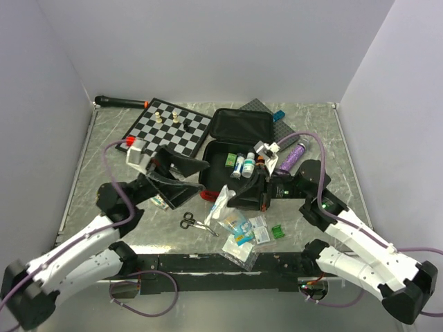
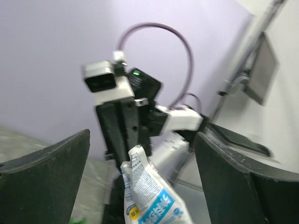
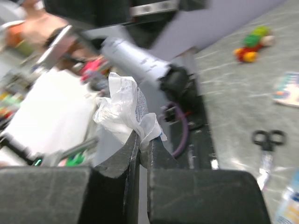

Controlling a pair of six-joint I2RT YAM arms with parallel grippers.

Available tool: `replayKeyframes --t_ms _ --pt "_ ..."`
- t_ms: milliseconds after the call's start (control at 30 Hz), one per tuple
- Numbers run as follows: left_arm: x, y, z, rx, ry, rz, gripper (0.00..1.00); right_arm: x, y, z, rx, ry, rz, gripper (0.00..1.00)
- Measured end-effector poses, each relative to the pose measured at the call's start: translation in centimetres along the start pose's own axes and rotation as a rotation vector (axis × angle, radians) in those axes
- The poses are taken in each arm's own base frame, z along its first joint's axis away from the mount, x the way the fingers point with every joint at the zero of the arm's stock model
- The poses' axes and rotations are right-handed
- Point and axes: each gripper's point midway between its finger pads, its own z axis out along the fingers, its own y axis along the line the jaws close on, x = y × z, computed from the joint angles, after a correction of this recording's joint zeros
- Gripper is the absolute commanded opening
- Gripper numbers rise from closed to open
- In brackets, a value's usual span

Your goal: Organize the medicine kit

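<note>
The medicine kit [image 1: 210, 174] lies open mid-table, red-edged with black lining, its lid [image 1: 241, 124] folded back and small bottles [image 1: 243, 164] lying inside. In front of it my right gripper [image 1: 232, 199] [image 3: 144, 137] is shut on the crumpled top of a white plastic packet [image 1: 220, 205] [image 3: 122, 103]. My left gripper [image 1: 199, 180] [image 2: 142, 140] faces it from the left, open wide. In the left wrist view the packet [image 2: 149, 196], white with blue print, hangs between the two fingers [image 2: 46, 182] and touches neither.
A chessboard [image 1: 169, 128] with a few pieces sits back left, a black rod [image 1: 121, 102] behind it. Scissors [image 1: 194, 223] [image 3: 266, 144], several loose sachets [image 1: 242, 232] and a green item [image 1: 278, 232] lie near the front edge. A purple bottle [image 1: 294, 155] lies right of the kit.
</note>
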Motion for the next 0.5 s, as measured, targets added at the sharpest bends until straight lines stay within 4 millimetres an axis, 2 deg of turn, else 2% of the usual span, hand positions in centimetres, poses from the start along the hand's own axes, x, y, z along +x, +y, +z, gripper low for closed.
replayKeyframes --t_ms 100,200,333,367,500 --pt "-1.8 0.5 -0.6 -0.114 -0.037 0.092 0.96 -1.2 -1.3 -0.3 0.142 -0.023 -0.012 0.00" --pt "-2.0 1.3 -0.8 -0.177 -0.014 0.143 0.96 -2.1 -3.3 -0.7 0.288 -0.024 0.003 0.00" --pt "0.4 4.3 -1.5 -0.277 0.084 0.118 0.96 -1.1 -7.1 -1.7 0.487 0.028 0.059 0.00" --pt "1.9 5.9 -2.0 -0.323 0.139 0.095 0.96 -0.6 -7.8 -2.0 0.525 0.044 0.073 0.00" --pt "5.8 9.7 -3.6 -0.435 0.276 0.027 0.96 1.6 -10.4 -3.7 0.683 0.115 0.114 0.00"
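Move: The right hand already holds the white packet by its end. The open medicine kit's middle lies about 25 cm ahead of that hand, 2 cm to its right and 28 cm below, with the white bottle inside about 26 cm ahead and 7 cm right; the light-blue pouch is only 6 cm ahead, 3 cm right, some 30 cm down. From the empty left hand the kit is roughly 23 cm ahead, 7 cm right and 35 cm below. With the packet still pinched in shut fingers, the right hand carries it about 8 cm forward and, dropping mostly in the second half, about as far down towards the medicine kit, its fingers swinging some 25 degrees clockwise from pointing left towards the kit and dipping at the tips. The left hand, already clear of the packet and wide open, first rises a touch and then sinks about 10 cm while going 6 cm forward, its upward-slanting fingers tipping over to about level, still pointing right and touching nothing that can be seen. ##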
